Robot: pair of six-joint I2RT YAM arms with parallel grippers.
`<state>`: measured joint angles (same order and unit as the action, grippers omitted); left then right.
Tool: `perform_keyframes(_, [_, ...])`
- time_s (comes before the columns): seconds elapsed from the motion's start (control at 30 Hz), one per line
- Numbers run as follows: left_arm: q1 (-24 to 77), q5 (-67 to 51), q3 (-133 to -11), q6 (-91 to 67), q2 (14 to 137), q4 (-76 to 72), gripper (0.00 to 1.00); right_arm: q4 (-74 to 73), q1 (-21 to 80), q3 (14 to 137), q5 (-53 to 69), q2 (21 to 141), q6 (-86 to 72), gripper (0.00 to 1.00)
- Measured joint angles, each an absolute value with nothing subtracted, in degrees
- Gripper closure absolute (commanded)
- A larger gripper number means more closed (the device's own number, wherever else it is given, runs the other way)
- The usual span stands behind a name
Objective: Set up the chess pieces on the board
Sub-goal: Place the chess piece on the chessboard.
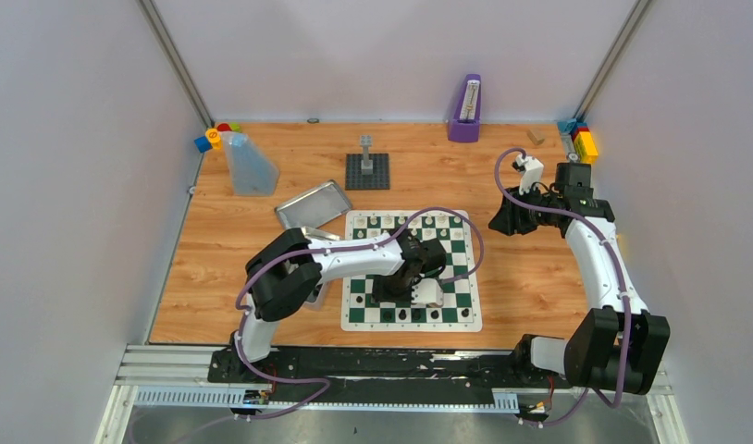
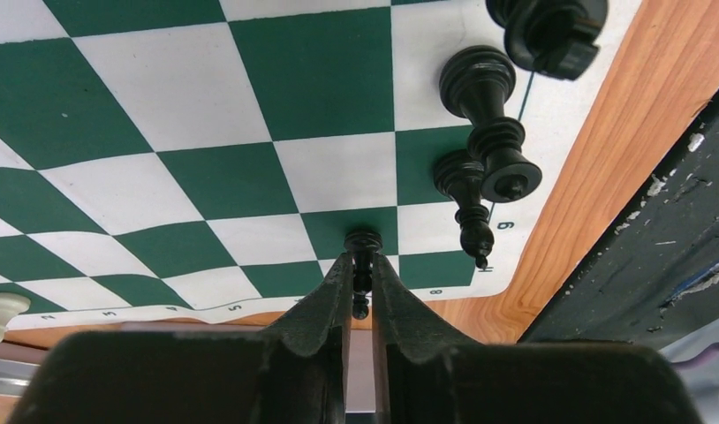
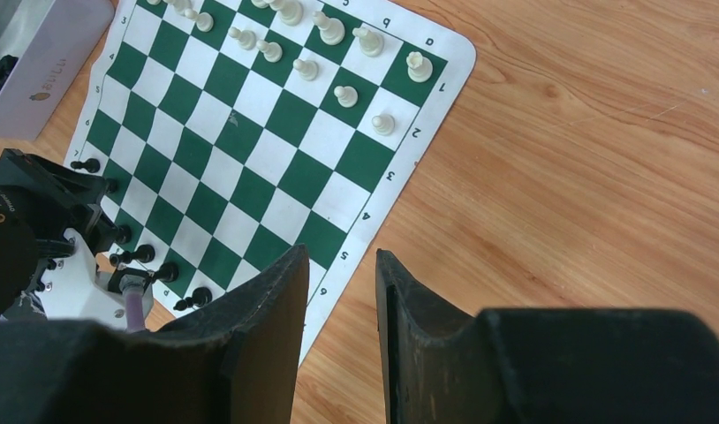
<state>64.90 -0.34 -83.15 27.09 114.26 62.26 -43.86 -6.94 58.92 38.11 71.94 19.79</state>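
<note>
The board lies mid-table, green and white checks. Cream chess pieces line its far rows, also in the right wrist view. Black pieces stand along the near row. My left gripper is low over the near rows. In the left wrist view its fingers are pressed to both sides of a black pawn standing on a green square. Taller black pieces stand right of it. My right gripper hovers open and empty over the wood right of the board.
A silver tin lies left of the board, and a grey brick tower on its dark baseplate stands behind it. A purple holder, a clear container and coloured blocks sit along the back. A white box is beside the board.
</note>
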Motion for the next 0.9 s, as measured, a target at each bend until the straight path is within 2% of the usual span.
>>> perform_keyframes(0.6, [64.9, 2.7, -83.1, 26.2, 114.1, 61.1, 0.55, -43.9, -6.9, 58.9, 38.5, 71.9, 20.0, 0.65])
perform_keyframes(0.8, [64.9, 4.8, -81.2, 26.3, 104.6, 59.8, 0.51, -43.9, -6.9, 58.9, 38.7, 71.9, 20.0, 0.65])
perform_keyframes(0.9, [64.4, 6.7, -78.0, 26.5, 97.1, 58.8, 0.40, -43.9, -6.9, 58.9, 38.7, 72.0, 20.0, 0.65])
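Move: The left hand's pads are still closed around a black pawn already standing on its square, its middle roughly 1 cm below the hand point. Another black pawn stands about 3 cm to the left, level with it; a black bishop is some 3 cm back and 3 cm right, the queen 3 cm back and 6 cm right. From the right hand this pawn lies about 14 cm back, 25 cm left and 15 cm down. The left fingers let go of the black pawn, parting steadily from nearly shut to about half open while the hand stays low, easing barely forward. Then it lifts clear and climbs some 7 cm, faster and faster, ending about 2 cm farther forward, the fingertips swinging forward and right by some 15 degrees. ##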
